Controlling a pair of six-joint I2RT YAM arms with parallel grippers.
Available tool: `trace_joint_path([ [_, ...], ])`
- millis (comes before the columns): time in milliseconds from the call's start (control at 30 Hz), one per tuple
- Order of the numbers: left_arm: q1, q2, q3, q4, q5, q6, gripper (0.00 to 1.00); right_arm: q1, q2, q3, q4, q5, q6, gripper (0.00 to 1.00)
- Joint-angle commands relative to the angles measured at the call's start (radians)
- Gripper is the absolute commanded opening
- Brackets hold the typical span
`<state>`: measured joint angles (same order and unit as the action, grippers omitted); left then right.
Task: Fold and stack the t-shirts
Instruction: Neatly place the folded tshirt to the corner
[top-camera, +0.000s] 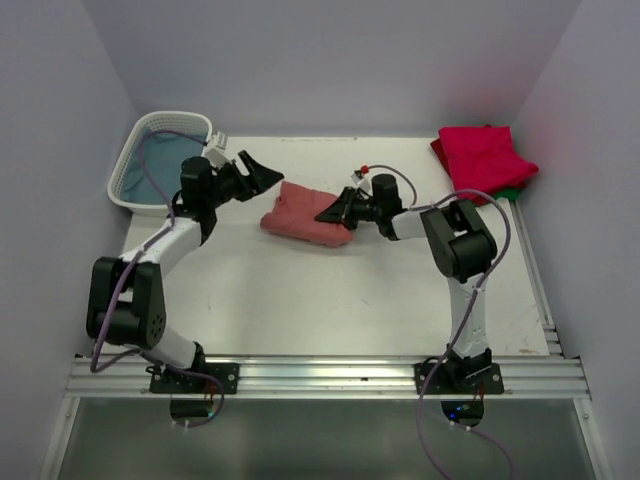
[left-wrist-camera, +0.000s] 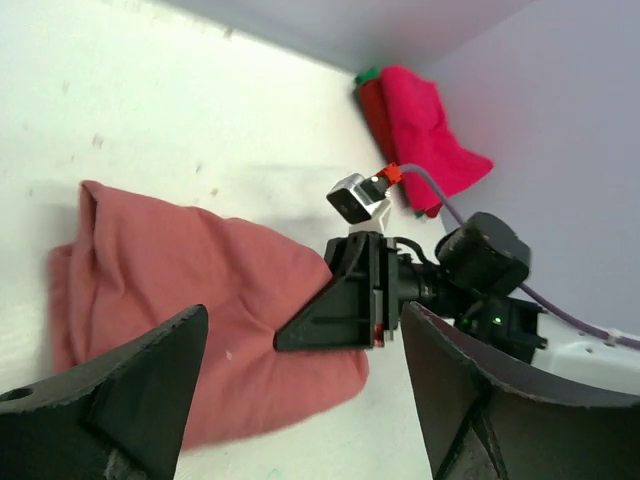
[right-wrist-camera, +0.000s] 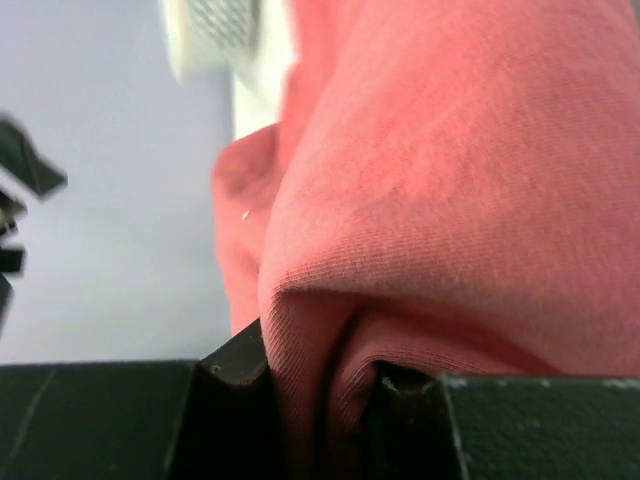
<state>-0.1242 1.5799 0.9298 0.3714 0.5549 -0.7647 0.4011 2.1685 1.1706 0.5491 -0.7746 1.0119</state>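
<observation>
A folded dusty salmon-red t-shirt lies mid-table. My right gripper is shut on a bunched fold at its right end, and cloth fills the gap between the jaws. In the left wrist view the right gripper shows as a black wedge lying over the shirt. My left gripper hovers open just up-left of the shirt, its fingers wide apart and holding nothing. A crimson-pink t-shirt sits folded at the far right corner, with a green t-shirt peeking out beneath it.
A white lattice basket stands at the far left corner with bluish cloth inside. Grey walls close in the table at the back and on both sides. Bare white tabletop lies between the shirt and the arm bases.
</observation>
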Motion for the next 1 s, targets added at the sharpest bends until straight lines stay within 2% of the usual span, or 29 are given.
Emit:
trace_joint_path([
  [0, 0.009, -0.163, 0.026, -0.112, -0.067, 0.007, 0.83, -0.088, -0.15, 0.0, 0.178, -0.026, 0.102, 0.0],
  [100, 0.009, -0.246, -0.012, -0.157, -0.053, -0.004, 0.84, -0.152, -0.208, -0.008, 0.232, 0.007, 0.131, 0.0],
  [267, 0.005, -0.371, -0.178, -0.163, -0.007, 0.007, 0.84, -0.28, -0.223, 0.131, 0.223, 0.073, 0.137, 0.0],
  [333, 0.005, -0.417, -0.219, -0.212, -0.015, 0.051, 0.84, -0.318, -0.211, 0.22, 0.21, 0.135, 0.14, 0.0],
  [433, 0.003, -0.465, -0.29, -0.242, 0.007, 0.085, 0.84, -0.38, -0.199, 0.346, 0.106, 0.231, 0.08, 0.0],
  [533, 0.003, -0.495, -0.354, -0.259, 0.019, 0.108, 0.84, -0.428, -0.202, 0.392, 0.106, 0.357, 0.044, 0.0],
  [733, 0.003, -0.537, -0.419, -0.304, 0.063, 0.153, 0.84, -0.479, -0.216, 0.457, 0.014, 0.57, -0.114, 0.0],
  [767, 0.003, -0.55, -0.427, -0.311, 0.068, 0.159, 0.84, -0.485, -0.22, 0.465, -0.01, 0.659, -0.183, 0.0],
  [967, 0.003, -0.586, -0.48, -0.333, 0.082, 0.171, 0.83, -0.512, -0.205, 0.604, -0.182, 0.935, -0.412, 0.0],
])
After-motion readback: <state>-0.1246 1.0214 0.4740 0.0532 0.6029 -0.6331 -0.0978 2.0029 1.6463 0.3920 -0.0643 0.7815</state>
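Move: The folded salmon t-shirt is already gripped by the right hand, its middle about 5 cm left of the fingers and level fore and aft. The red stack in the far right corner lies some 39 cm to that hand's right, 13 cm ahead and slightly lower; the table's corner is roughly 6 cm right of the stack's middle and 7 cm beyond it. From the left hand, the stack is about 57 cm right, 11 cm ahead and 15 cm below. The salmon t-shirt, still pinched in the right hand, is carried some 35 cm right, forward and up about 23 cm each, towards the red stack, the climb easing off near the end. That wrist swings round clockwise until its left-pointing fingers point forward and level. The left hand, already open, rises about 9 cm, then draws back some 16 cm while sinking below its starting height. ##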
